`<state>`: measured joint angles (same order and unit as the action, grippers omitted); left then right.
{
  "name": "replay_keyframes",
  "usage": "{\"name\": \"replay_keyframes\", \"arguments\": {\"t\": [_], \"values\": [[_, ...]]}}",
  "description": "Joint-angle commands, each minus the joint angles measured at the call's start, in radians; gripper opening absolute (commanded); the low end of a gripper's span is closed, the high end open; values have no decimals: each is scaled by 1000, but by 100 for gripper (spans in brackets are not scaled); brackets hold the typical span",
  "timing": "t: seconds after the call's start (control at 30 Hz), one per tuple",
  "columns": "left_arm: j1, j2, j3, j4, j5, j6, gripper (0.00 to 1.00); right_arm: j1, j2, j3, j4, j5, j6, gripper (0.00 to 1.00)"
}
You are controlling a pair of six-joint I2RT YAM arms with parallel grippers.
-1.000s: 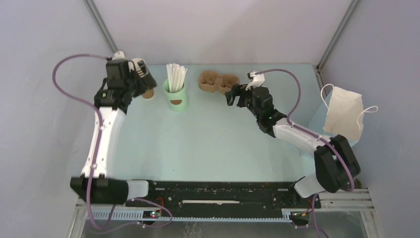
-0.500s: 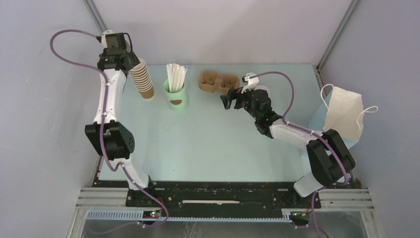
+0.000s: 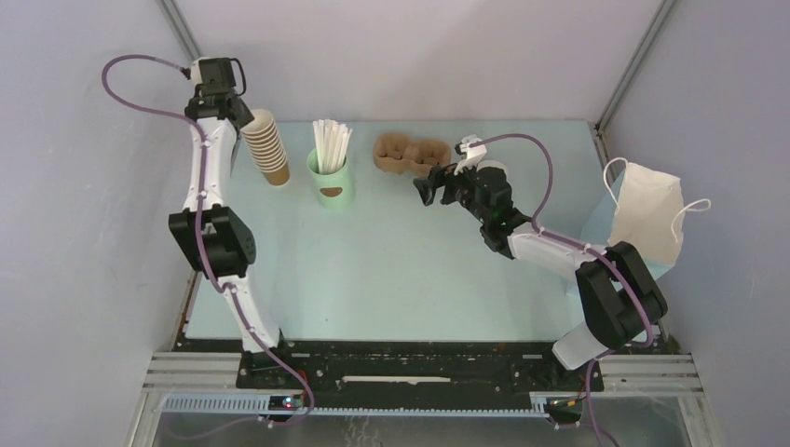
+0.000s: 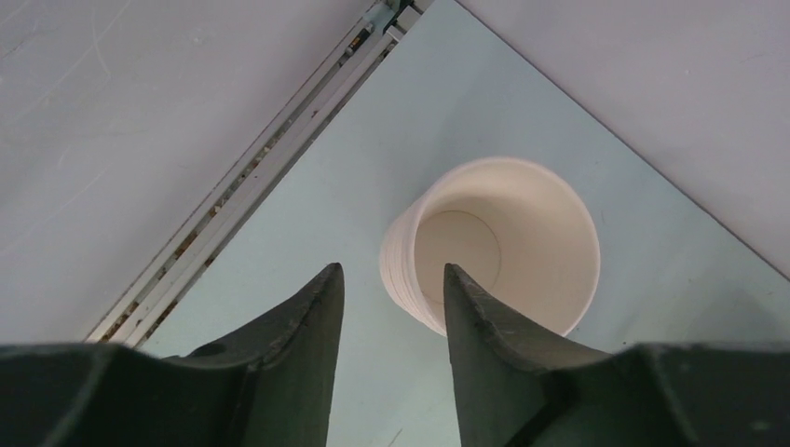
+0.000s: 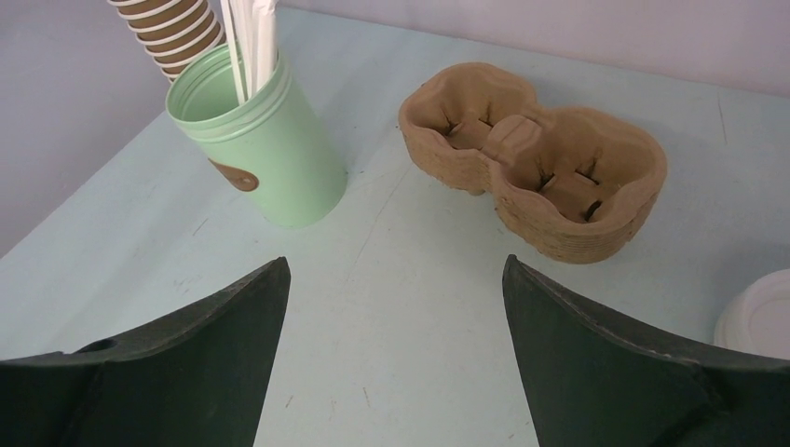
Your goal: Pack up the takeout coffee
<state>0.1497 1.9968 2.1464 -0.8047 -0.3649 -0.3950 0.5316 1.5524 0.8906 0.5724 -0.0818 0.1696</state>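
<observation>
Only the rim of a round white lid [image 5: 762,324] shows, at the right edge of the right wrist view; I cannot see a cup under it, and the right arm hides it in the top view. The brown pulp carrier [image 3: 410,154] lies at the back middle, its two slots empty [image 5: 536,172]. My right gripper [image 3: 429,193] is wide open and empty [image 5: 396,263], low over the table just in front of the carrier. My left gripper [image 3: 242,114] is open and empty [image 4: 391,270], held high above the tall stack of lidless brown cups [image 3: 265,146], whose white inside faces the left wrist camera [image 4: 508,242].
A mint-green cup of white straws [image 3: 331,182] stands between the cup stack and the carrier [image 5: 270,149]. A white paper bag [image 3: 647,216] with handles stands at the right edge. Walls and a frame rail [image 4: 251,177] close the far left corner.
My left arm has lifted from beside the cup stack and straightened, and its gripper now hangs above the stack. My right gripper has shifted slightly left.
</observation>
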Motion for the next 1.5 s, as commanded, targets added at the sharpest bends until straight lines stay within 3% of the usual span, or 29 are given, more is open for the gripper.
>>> {"name": "replay_keyframes", "arguments": {"t": [0.0,0.43,0.83,0.97,1.3,1.47], "values": [[8,20,76,-8,-11,-12,46,-7,3,10,52,-15,-5,93],[8,73,127,-34,-5,-5,36,-11,9,10,60,-26,2,93],[7,104,144,-35,1,-1,35,-17,14,10,64,-34,10,93],[8,112,158,-36,-4,0,29,-18,15,10,69,-37,11,93],[6,94,170,-42,-4,6,33,-19,21,11,76,-47,18,93],[4,95,170,-42,6,5,29,-18,23,11,78,-50,19,93]]}}
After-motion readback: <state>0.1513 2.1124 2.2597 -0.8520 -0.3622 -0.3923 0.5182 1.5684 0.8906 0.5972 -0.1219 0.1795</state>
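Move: Just forward and to the right of the left fingertips is the top cup of the paper-cup stack, its middle about 3 cm ahead, 3 cm to the right and some 6 cm lower. The green straw holder stands about 20 cm to the hand's right, 3 cm back and 16 cm lower. The brown cup carrier lies 7 cm ahead, some 43 cm right and 20 cm lower. From the right hand, that cup is about 46 cm left and 14 cm ahead, about level. Easing down in steps towards the near-left edge of the top cup's rim, the left hand sinks about 3 cm, then comes back up by 1 cm, creeping forward nearly 2 cm meanwhile. Its half-open fingers draw closer together without shutting, one outside the cup wall and the other over the mouth; a touch can't be made out. ##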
